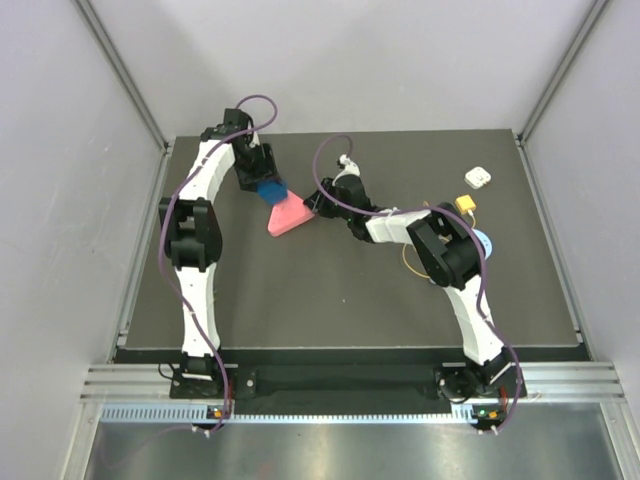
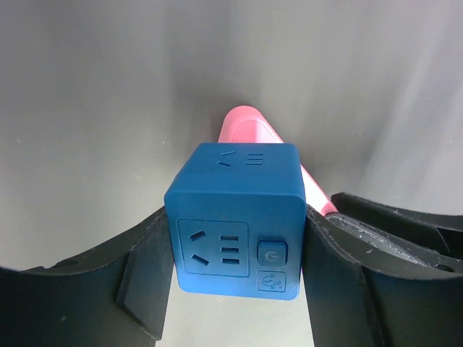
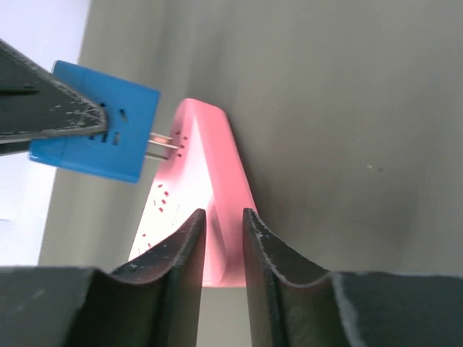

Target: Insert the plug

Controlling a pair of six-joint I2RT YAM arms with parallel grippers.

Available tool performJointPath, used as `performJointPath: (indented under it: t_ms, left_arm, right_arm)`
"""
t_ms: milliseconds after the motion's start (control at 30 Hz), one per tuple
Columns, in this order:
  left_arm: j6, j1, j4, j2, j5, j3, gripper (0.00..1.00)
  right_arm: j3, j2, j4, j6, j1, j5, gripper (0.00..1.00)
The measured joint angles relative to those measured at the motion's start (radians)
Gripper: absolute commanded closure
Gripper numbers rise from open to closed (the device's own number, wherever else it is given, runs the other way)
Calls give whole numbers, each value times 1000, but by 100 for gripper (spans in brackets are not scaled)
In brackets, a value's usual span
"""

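My left gripper (image 2: 236,249) is shut on a blue socket cube (image 2: 235,224), its fingers pressed to both sides. The cube's two metal prongs (image 3: 160,144) reach the slots of a pink triangular power strip (image 3: 210,159). My right gripper (image 3: 224,224) is shut on the strip's near corner, with pink filling the narrow gap. In the top view the cube (image 1: 270,188) and strip (image 1: 288,216) sit mid-table between both grippers. The plug (image 1: 465,205) is the blue cube; a small yellow thing on a thin wire lies on the table at the right, behind the right arm and away from both grippers.
A small white block (image 1: 478,178) sits near the back right corner. A light-blue disc (image 1: 483,243) peeks out beside the right arm's elbow. The dark mat (image 1: 330,300) is bounded by grey walls on three sides.
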Motion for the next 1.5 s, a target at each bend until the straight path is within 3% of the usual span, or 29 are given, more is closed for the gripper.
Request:
performJointPath:
  t_ms: [467, 800, 1100, 1500]
  left_arm:
    - [84, -44, 17, -4, -51, 2, 100]
    - [209, -59, 8, -6, -40, 11, 100]
    - [321, -61, -51, -6, -29, 33, 100]
    - [357, -58, -108, 25, 2, 137, 100]
  right_arm:
    - [-22, 0, 40, -3, 0, -31, 73]
    - [-106, -30, 96, -38, -27, -93, 53]
    - [-321, -259, 96, -90, -155, -250, 46]
    - [-603, -588, 100, -160, -148, -344, 43]
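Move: My left hand already holds the blue plug. The pink socket's middle lies about 5 cm back and 4 cm right of that hand, roughly 4 cm below; the socket's far corner, with the holes facing the prongs, is 2 cm back, 4 cm right and 3 cm below. My right hand is at the near right corner: from it the socket's middle is about 5 cm left and 1 cm back, the blue plug some 10 cm left, 3 cm ahead and 3 cm higher. I briefly keep my right fingers at the pink socket's right corner, then open them and pull away to the right, back and up, about 10 cm right and as much back. Meanwhile my left hand keeps its grip on the blue plug, shifts slightly right, swings it about 20 degrees clockwise over the socket's far corner, and finally lifts a little. ##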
